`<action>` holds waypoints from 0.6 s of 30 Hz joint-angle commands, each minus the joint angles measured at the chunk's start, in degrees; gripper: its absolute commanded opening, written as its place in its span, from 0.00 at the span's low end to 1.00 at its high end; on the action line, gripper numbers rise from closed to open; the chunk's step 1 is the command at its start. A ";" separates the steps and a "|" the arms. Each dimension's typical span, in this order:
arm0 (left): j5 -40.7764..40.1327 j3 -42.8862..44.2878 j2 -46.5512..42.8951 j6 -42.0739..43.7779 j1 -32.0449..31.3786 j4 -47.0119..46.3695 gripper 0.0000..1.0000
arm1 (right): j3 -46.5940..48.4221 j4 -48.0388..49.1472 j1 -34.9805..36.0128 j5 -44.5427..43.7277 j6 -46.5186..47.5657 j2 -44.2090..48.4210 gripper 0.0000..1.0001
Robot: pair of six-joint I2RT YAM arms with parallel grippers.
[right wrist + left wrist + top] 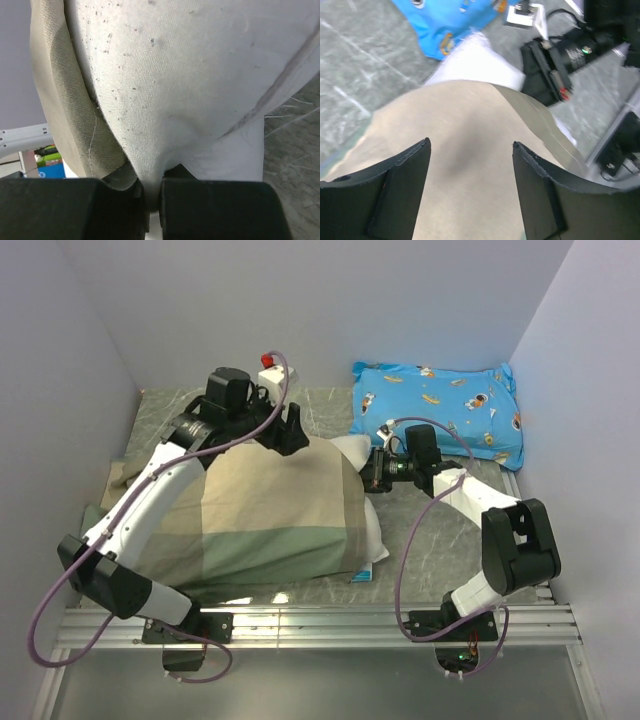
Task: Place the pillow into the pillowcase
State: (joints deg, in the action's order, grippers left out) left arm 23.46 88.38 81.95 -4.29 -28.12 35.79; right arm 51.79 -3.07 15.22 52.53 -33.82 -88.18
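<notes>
The pillowcase [270, 510], with tan, olive and green blocks, lies across the table and covers most of the pillow. The white pillow [366, 532] sticks out of its right end. My left gripper [290, 430] hovers over the far top of the pillowcase, open, with only tan fabric [470, 110] showing between its fingers [405, 175]. In the left wrist view the pillow's white corner [475, 62] lies beyond the tan cloth. My right gripper [372, 468] is shut on a pinch of the pillow's white fabric [190, 75] at the far right end. The olive pillowcase edge [55, 100] runs beside its left finger.
A bright blue cartoon-print cushion [435, 410] lies at the back right against the wall. A small white part with a red top [268, 365] sits on my left gripper's wrist. Walls close in on both sides, and an aluminium rail [320, 625] runs along the near edge.
</notes>
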 commanded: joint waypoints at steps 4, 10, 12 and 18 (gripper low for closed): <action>-4.84 3.37 12.76 -1.06 -0.88 2.17 0.72 | 0.50 -0.71 1.91 0.73 4.03 3.01 0.00; 1.75 8.21 21.66 -5.19 -1.15 -1.49 0.36 | -0.72 -0.36 2.79 1.26 4.56 4.60 0.00; 7.11 10.84 22.46 -6.51 -1.41 -4.75 0.22 | -0.99 1.22 3.32 1.43 3.34 4.51 0.00; 20.36 32.61 30.62 -12.92 -2.03 -11.00 0.00 | 9.25 2.98 3.59 1.35 0.51 0.12 0.00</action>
State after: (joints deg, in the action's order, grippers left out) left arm 32.23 109.19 111.66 -12.62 -28.88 35.86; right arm 52.38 -5.34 17.52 51.77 -31.73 -87.29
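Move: Below the open left hand, about 14 cm down, 5 cm ahead and 4 cm to its right, lies the far part of the pillowcase near its mouth. The pillow's bare far corner pokes out of the mouth some 13 cm right of this hand, 4 cm ahead and 16 cm below. The blue patterned pillow's middle lies about 19 cm ahead and 37 cm right. From the right hand, that spot on the pillowcase is roughly 14 cm left, 8 cm ahead and 2 cm higher. Dropping about 14 cm while easing some 5 cm forward and a little right, the left hand tips its fingers down about 20 degrees and closes them on the far part of the pillowcase near the mouth. Keeping this pinch, it lifts about 7 cm, carrying right and slightly forward over the bare pillow corner. The right hand keeps its pinch on the pillow, nearly in place. ##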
